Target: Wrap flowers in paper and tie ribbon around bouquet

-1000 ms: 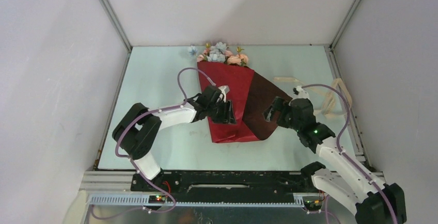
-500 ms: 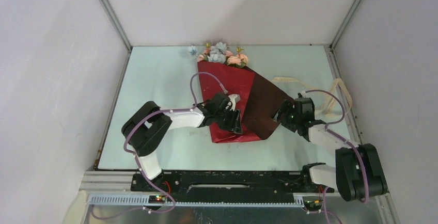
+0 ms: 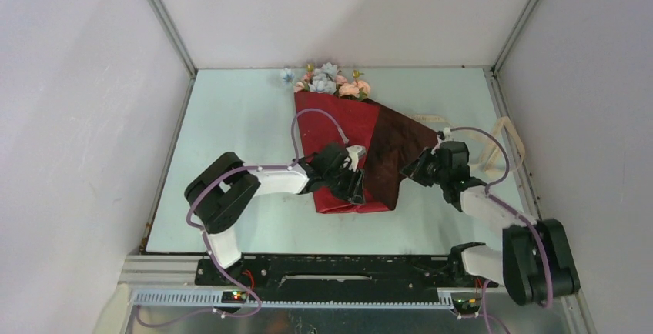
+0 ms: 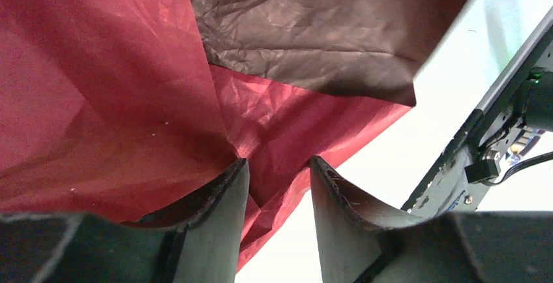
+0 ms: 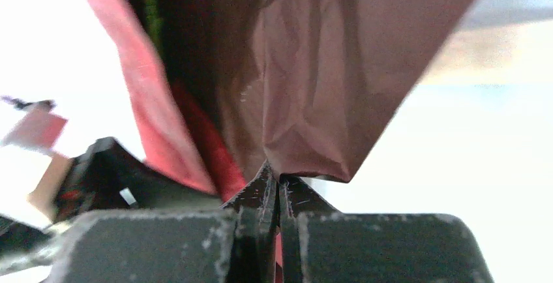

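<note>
The flowers [image 3: 329, 80] lie at the table's far side, pink and pale blue heads sticking out of the paper [image 3: 333, 130]. The paper is red on the left, with a dark maroon flap [image 3: 393, 153] folded over on the right. My left gripper [image 3: 356, 186] is low on the red part. Its jaws stand apart, astride the folded lower edge of the paper [image 4: 130, 100], left gripper [image 4: 277, 162] not closed on it. My right gripper [image 3: 416, 169] is shut on the flap's right edge, below the corner [image 5: 313, 100], right gripper [image 5: 279, 180]. Green stems [image 5: 150, 2] show inside. The ribbon [image 3: 504, 130] lies loose to the right.
White walls enclose the table on three sides, with metal frame posts [image 3: 165, 22] at the back corners. The black mounting rail [image 3: 331, 268] with both arm bases runs along the near edge. The right arm's purple cable [image 3: 493, 145] arcs over the ribbon.
My right gripper moved in to the flap's right edge and shut on it, raising that edge. My left gripper slid right and nearer along the red paper.
</note>
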Available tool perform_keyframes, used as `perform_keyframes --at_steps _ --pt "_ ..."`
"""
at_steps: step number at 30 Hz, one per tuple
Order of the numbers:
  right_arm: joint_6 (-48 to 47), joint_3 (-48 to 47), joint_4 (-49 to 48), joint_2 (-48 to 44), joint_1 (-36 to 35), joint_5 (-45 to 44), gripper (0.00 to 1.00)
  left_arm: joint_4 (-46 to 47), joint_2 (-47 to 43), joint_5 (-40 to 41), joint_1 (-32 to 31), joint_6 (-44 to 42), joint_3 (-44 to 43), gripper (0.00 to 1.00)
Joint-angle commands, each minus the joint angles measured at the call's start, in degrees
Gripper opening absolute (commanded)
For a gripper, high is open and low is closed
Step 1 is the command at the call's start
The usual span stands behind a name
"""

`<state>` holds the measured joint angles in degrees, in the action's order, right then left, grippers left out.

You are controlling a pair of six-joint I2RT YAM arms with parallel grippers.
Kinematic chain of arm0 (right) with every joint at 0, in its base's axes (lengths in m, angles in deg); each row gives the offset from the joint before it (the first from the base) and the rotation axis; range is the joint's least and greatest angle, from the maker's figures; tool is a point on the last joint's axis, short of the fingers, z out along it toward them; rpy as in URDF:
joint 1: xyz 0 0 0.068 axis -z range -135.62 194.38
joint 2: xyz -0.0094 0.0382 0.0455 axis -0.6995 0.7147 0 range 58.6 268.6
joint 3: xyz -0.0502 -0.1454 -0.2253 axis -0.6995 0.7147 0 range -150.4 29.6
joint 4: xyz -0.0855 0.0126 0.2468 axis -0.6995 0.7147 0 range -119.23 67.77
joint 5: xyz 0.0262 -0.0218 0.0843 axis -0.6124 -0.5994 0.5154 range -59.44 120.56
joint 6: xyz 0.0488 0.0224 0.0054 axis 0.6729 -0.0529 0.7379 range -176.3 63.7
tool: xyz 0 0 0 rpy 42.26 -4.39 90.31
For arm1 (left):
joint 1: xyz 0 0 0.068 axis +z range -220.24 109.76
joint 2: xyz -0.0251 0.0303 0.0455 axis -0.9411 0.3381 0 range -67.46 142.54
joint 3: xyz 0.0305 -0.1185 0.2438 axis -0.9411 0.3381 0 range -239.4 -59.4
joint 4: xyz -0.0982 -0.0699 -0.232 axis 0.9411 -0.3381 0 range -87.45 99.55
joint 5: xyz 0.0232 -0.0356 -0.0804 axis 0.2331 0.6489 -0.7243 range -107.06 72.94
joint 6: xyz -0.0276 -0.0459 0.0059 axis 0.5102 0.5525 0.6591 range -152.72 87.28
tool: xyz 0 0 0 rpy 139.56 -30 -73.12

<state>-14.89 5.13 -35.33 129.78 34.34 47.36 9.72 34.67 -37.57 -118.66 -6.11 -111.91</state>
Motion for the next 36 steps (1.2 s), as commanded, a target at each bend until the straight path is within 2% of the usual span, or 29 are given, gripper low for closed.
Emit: perform_keyframes --at_steps 1,7,11,17,22,28,32,36 --pt "1.23 -3.03 -2.49 -8.78 -2.03 6.57 0.0 -4.47 3.06 3.98 -1.41 -3.19 1.35 0.48" --pt "5.67 -8.27 0.7 -14.17 -7.97 6.31 0.0 -3.23 2.23 5.16 -2.75 -3.75 2.08 0.47" --pt "7.88 -10.71 -1.18 -11.56 -13.77 5.43 0.0 -4.48 3.29 6.92 -3.85 -4.07 0.73 0.47" --pt "12.64 -10.78 -5.57 -7.63 -17.65 2.34 0.0 -5.51 2.59 8.87 -4.33 -1.81 -0.36 0.46" --pt "12.16 -10.78 -1.06 -8.72 -17.29 -3.81 0.0 -4.68 -4.95 6.74 -4.32 0.7 1.11 0.53" --pt "10.7 -10.77 3.58 -8.6 -14.64 -7.71 0.0 -5.94 -16.67 4.69 -3.89 0.19 2.53 0.67" --pt "9.89 -10.78 3.81 -8.18 -13.88 -7.48 0.0 -8.28 -22.06 3.93 1.08 -0.89 1.86 0.72" --pt "9.5 -10.78 3.49 -7.95 -13.63 -7.07 0.0 -11.35 -21.22 10.45 6.55 -1.72 -0.77 0.72"
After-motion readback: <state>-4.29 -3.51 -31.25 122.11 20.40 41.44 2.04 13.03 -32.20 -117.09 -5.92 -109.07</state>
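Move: The right hand, some 5 cm above the table, already pinches the lower corner of the brown flap; the middle of the red flap, over which it is being folded, lies about 20 cm to its left and 5 cm ahead. The flower heads are about 27 cm ahead and 22 cm left of it. The left hand is down on the red flap's bottom right corner, 1 cm nearer the base and just under its fingers; that corner is about 14 cm left and 9 cm back of the right hand. Keeping the brown corner pinched, the right hand lifts it some 11 cm while swinging it about 11 cm left across the bundle, tilting its fingers up and turning some 15 degrees counter-clockwise, then eases back about 4 cm to the right, sinking a little and undoing most of the turn. The left hand at first stays low on the red flap's bottom corner with half-open fingers, creeping barely 1 cm right, then opens wider and comes free, drawing back a couple of centimetres before rising about 10 cm and drifting left and forward again over the red flap. ##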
